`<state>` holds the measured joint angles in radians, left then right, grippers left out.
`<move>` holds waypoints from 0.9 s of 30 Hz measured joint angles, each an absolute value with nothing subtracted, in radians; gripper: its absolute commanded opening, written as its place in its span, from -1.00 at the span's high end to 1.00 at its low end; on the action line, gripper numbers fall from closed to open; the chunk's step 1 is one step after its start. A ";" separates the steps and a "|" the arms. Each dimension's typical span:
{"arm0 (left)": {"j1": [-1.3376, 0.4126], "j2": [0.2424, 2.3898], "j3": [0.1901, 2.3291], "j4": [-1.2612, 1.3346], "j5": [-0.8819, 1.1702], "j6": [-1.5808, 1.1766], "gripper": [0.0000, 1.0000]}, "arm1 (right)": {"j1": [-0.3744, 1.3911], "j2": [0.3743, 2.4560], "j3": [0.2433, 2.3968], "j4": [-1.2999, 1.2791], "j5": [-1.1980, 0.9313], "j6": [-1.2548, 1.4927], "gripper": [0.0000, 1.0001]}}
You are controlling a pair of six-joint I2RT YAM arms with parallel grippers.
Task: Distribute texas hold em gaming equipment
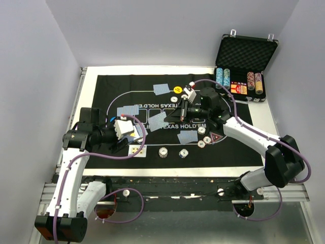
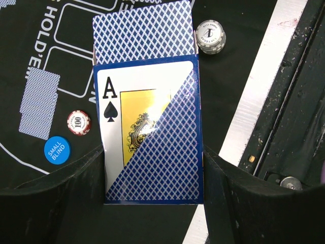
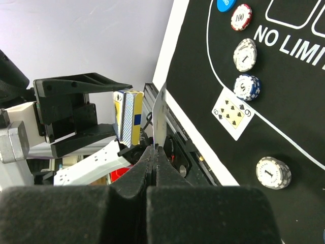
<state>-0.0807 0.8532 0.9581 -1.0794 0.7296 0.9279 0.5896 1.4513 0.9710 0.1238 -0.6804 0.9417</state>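
Note:
In the left wrist view my left gripper (image 2: 152, 173) holds the small deck box (image 2: 147, 132), printed with an ace of spades and a blue diamond pattern. From above, this gripper (image 1: 122, 128) hangs over the left part of the black mat (image 1: 238, 152). My right gripper (image 3: 154, 148) is shut on a single playing card (image 3: 160, 114), seen edge-on and standing upright just in front of the deck box (image 3: 128, 117). Blue-backed cards (image 1: 161, 89) (image 1: 187, 136) lie face down on the mat. A six of spades (image 3: 232, 113) lies face up. Poker chip stacks (image 1: 162, 152) (image 1: 183, 152) sit near the front edge.
An open black case (image 1: 246, 61) with several chip stacks stands at the back right. A yellow button (image 1: 177, 89), a blue small-blind button (image 2: 57, 150) and a red 100 chip (image 2: 78, 122) lie on the mat. A metal rail (image 2: 284, 101) runs along the near table edge.

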 measured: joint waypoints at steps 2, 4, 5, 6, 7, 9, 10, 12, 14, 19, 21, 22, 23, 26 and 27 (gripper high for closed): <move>-0.081 0.853 0.958 -1.079 0.730 0.928 0.04 | 0.587 1.451 0.974 0.119 -0.682 0.927 0.99; -0.081 0.853 0.958 -1.079 0.730 0.928 0.05 | 0.587 1.459 1.002 0.072 -0.664 0.871 0.99; -0.081 0.853 0.958 -1.079 0.729 0.928 0.05 | 0.587 1.469 1.030 0.038 -0.643 0.833 0.99; -0.081 0.853 0.958 -1.079 0.730 0.927 0.05 | 0.587 1.484 1.068 0.000 -0.611 0.787 0.99; -0.081 0.853 0.958 -1.079 0.730 0.927 0.05 | 0.587 1.496 1.092 -0.019 -0.582 0.753 0.99; -0.081 0.853 0.958 -1.080 0.730 0.927 0.05 | 0.591 1.526 1.152 -0.069 -0.495 0.666 0.99; -0.081 0.852 0.958 -1.080 0.730 0.926 0.05 | 0.597 1.541 1.178 -0.088 -0.450 0.625 0.99; -0.081 0.848 0.958 -1.081 0.730 0.926 0.05 | 0.609 1.576 1.228 -0.127 -0.347 0.548 0.99; -0.081 0.837 0.957 -1.082 0.730 0.926 0.05 | 0.649 1.634 1.300 -0.164 -0.212 0.447 0.99; -0.081 0.801 0.957 -1.095 0.729 0.919 0.05 | 0.764 1.787 1.432 -0.175 0.068 0.226 0.99; -0.081 0.789 0.957 -1.101 0.729 0.916 0.05 | 0.798 1.840 1.456 -0.163 0.154 0.147 0.99; -0.081 0.788 0.957 -1.102 0.729 0.916 0.05 | 0.807 1.864 1.462 -0.151 0.192 0.105 0.99; -0.081 0.784 0.956 -1.103 0.729 0.916 0.05 | 0.813 1.887 1.467 -0.142 0.229 0.066 0.99; -0.081 0.778 0.955 -1.110 0.729 0.916 0.05 | 0.830 1.957 1.483 -0.099 0.345 -0.052 0.99; -0.081 0.777 0.955 -1.113 0.729 0.916 0.05 | 0.833 1.983 1.493 -0.085 0.385 -0.089 0.99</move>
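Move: The far pile of face-down cards, towards which the right hand carries its card, lies some 35 cm ahead of that hand, about 3 cm to its left and 20 cm below. Beside the pile, the big blind button is 34 cm ahead and 6 cm right of the hand, and the white chip about 27 cm ahead and 4 cm right. The left card pile lies 20 cm ahead and 22 cm left. From the left hand the far pile is roughly 42 cm ahead, 12 cm right and 17 cm lower. Forward over the mat towards the far card pile goes the right hand, about 16 cm, sinking some 10 cm as well, mostly in the second half. On the way the wrist swings round by roughly 80 degrees, so that the fingers, which pointed left, end pointing forward and slanting down. The shut fingers keep their pinch on the card. ##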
